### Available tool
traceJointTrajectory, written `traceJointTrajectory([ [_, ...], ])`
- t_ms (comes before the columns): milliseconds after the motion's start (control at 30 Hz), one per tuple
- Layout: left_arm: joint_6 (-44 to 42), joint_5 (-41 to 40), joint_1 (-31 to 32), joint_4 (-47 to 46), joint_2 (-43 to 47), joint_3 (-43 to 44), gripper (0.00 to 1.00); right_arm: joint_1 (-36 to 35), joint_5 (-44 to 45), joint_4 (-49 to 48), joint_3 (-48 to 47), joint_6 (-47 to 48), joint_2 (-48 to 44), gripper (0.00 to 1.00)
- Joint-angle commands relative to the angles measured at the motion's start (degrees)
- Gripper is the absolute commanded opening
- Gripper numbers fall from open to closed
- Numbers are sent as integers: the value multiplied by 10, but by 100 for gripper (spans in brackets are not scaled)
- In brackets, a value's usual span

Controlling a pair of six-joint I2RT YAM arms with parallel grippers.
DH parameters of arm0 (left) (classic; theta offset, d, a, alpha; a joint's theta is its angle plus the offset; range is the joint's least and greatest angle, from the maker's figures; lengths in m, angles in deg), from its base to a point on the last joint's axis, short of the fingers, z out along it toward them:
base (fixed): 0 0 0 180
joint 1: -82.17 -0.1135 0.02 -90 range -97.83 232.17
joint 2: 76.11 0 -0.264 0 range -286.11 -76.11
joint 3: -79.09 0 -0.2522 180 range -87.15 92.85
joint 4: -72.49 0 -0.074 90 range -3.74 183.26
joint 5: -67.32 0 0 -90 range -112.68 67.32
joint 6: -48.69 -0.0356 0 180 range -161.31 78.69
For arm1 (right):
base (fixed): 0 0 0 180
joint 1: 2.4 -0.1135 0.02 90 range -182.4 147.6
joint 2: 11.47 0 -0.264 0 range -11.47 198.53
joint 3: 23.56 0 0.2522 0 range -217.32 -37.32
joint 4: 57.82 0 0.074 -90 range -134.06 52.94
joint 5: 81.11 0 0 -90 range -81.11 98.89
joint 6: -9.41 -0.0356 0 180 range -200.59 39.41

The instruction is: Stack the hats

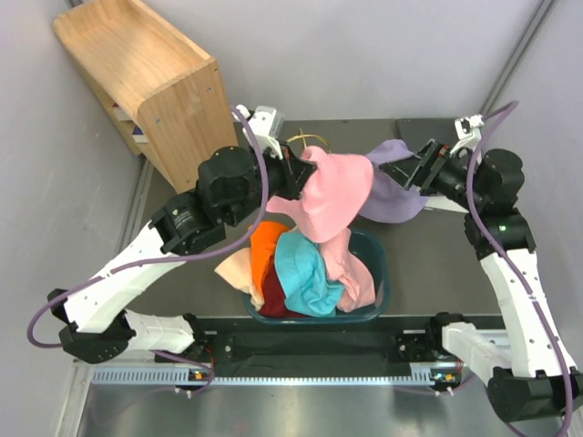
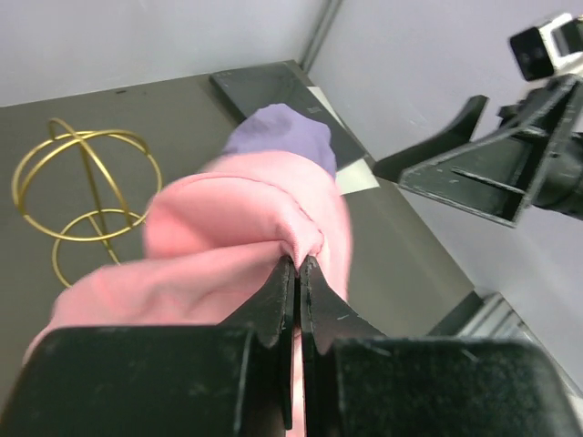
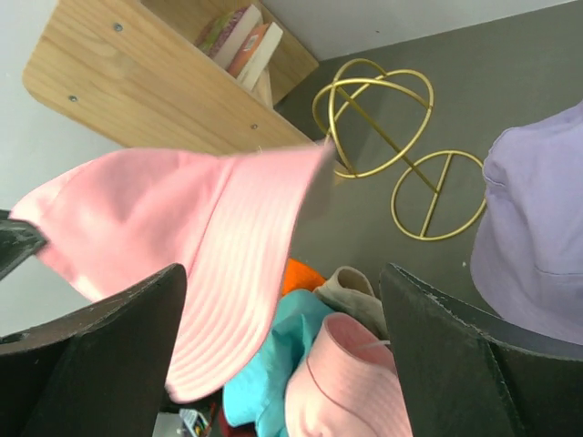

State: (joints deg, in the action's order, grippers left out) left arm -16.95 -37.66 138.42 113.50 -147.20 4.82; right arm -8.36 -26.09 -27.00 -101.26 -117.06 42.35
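My left gripper [image 2: 299, 262] is shut on a fold of a pink hat [image 2: 219, 241], holding it up above the tub; from above the pink hat [image 1: 332, 196] hangs from that gripper [image 1: 296, 175]. A lavender hat [image 1: 393, 189] lies just right of it on the table. My right gripper [image 1: 399, 170] stands open beside the lavender hat [image 3: 537, 246], nothing between its fingers [image 3: 100, 364]. Orange [image 1: 267, 244], teal [image 1: 305, 273], a second pink [image 1: 353, 264], maroon [image 1: 273, 296] and peach [image 1: 235, 269] hats are heaped in the tub.
The dark teal tub [image 1: 381, 273] sits at the table's near middle. A gold wire globe [image 3: 383, 118] stands behind the hats. A wooden shelf [image 1: 146, 73] with books fills the back left. A dark flat panel [image 1: 424, 132] lies at the back right.
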Motion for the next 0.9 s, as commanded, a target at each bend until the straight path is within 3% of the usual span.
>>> traceJointTrajectory([
  [0, -14, -43, -1, -20, 0, 0, 0, -10, 1, -93, 14, -86, -28, 86],
  [267, -18, -49, -1, -31, 13, -13, 0, -61, 47, -38, 18, -100, -23, 86],
  [633, -7, -58, -1, -44, 47, -45, 0, -128, 77, -49, 73, -149, -14, 88],
  [867, -1, -56, -1, -57, 60, -52, 0, -185, 92, -135, 114, -189, 1, 88],
])
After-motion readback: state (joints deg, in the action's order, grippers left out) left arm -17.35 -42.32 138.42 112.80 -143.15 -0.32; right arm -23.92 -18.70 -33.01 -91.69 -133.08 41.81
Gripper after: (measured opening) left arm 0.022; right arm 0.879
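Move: The pink hat hangs pinched in the left hand, its middle about 6 cm to that hand's right, 3 cm back and 6 cm lower. From the empty, open right hand it lies some 14 cm left and 5 cm back, nearly at its height. The purple hat on its stand is roughly 9 cm straight ahead of the right hand and 10 cm lower. From the left hand, the gold stand is about 13 cm ahead, 2 cm right and 20 cm below; the basket is 8 cm back, 4 cm right and 28 cm below. The pink hat's free brim is what the right hand closes in on: after a small lift it travels about 6.5 cm left and 3 cm back, sinking to end some 4 cm lower, tipping down and rolling about 15 degrees, fingers wide open. The left hand keeps its pinch high up, dipping a little and easing some 2 cm left. ##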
